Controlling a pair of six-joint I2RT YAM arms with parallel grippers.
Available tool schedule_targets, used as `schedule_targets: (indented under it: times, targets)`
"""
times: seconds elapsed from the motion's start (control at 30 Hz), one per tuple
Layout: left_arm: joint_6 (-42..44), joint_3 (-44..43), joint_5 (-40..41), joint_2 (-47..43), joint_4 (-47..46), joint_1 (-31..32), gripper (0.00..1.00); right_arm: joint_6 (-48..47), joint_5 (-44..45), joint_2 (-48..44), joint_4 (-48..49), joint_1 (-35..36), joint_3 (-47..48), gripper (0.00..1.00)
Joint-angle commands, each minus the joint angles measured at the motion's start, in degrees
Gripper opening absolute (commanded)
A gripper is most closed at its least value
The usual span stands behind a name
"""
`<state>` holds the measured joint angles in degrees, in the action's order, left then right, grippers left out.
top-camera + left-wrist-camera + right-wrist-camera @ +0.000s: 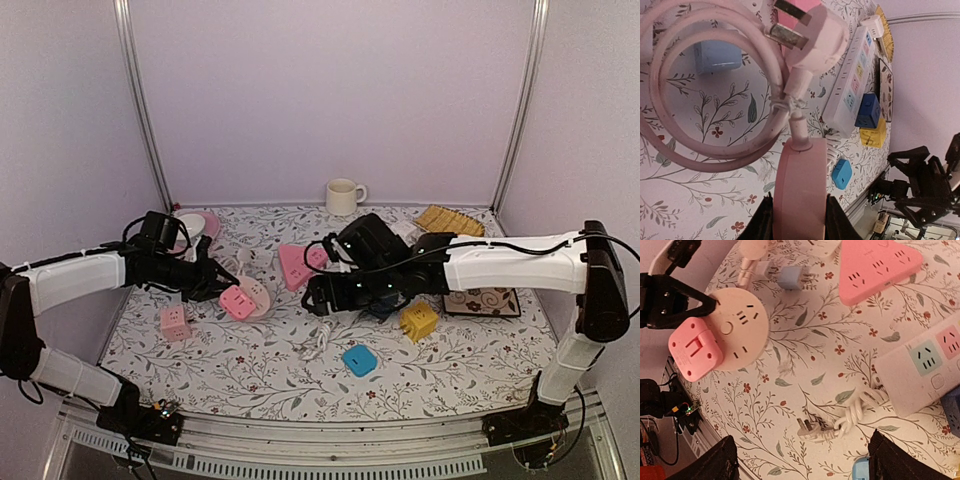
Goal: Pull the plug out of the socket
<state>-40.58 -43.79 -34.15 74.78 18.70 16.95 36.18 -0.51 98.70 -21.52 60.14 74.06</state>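
My left gripper (213,281) is shut on the rim of a round socket (258,293), which shows edge-on and pink between its fingers (799,212). On the socket's pale face (737,327) sits a pink cube plug (694,355) at its edge. The socket's own pink cord loops to a loose plug (815,35). My right gripper (802,460) hangs open above the table, right of the socket. A white plug (814,429) lies on the cloth between its fingers, untouched, its coiled cord running to a white power strip (920,372).
A pink triangular socket (300,265) lies behind the right gripper (322,296). There are a yellow cube (419,320), a blue adapter (360,360) and a small pink cube (175,322) on the cloth. A mug (343,196) stands at the back wall.
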Motion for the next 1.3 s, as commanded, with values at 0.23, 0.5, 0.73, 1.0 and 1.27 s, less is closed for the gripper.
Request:
schedule_targets:
  times: [0.23, 0.5, 0.73, 1.0, 1.27]
  targets:
    - [-1.5, -5.9, 2.3, 1.1, -0.1, 3.8, 0.00, -11.1, -0.7, 13.0, -2.3, 3.8, 20.4, 0.93]
    - [-3.5, -7.1, 3.9, 1.9, 0.5, 5.1, 0.00, -12.9, 6.0, 18.9, -5.6, 7.5, 29.1, 0.95]
    - [-4.1, -8.2, 3.9, 2.8, 0.7, 5.7, 0.00, -13.4, 14.2, 24.5, -11.7, 10.5, 37.4, 0.95]
    - [-4.5, -9.0, 4.4, 3.2, 0.7, 6.6, 0.00, -13.1, 20.2, 29.9, -18.5, 11.4, 45.2, 0.95]
    - [-4.3, -9.2, 4.9, 3.2, 1.2, 7.0, 0.00, -14.0, 22.8, 31.5, -20.5, 11.5, 47.0, 0.95]
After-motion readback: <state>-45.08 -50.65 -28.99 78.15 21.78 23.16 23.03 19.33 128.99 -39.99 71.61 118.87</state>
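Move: The pink plug sits on the round socket that my left hand already holds; it is some 15 cm to the left of my open right hand, 2 cm farther out and about 4 cm lower. The socket's middle lies 12 cm left, 4 ahead and 4 below. Under that hand, 1 cm ahead and 13 down, is the white cord; the blue plug is 5 cm back, 8 right and 12 down. From my left hand the pink plug is about 3 cm back, 2 right and 2 below. I sweep my right hand left about 14 cm towards the pink plug, rising some 3 cm on the way, then sink as much again and ease back right a centimetre, turning the wrist some 25 degrees so the wide-open fingers point more forward around the plug. My left hand keeps its grip on the socket and brings it nearly 3 cm right and slightly up to meet them. ##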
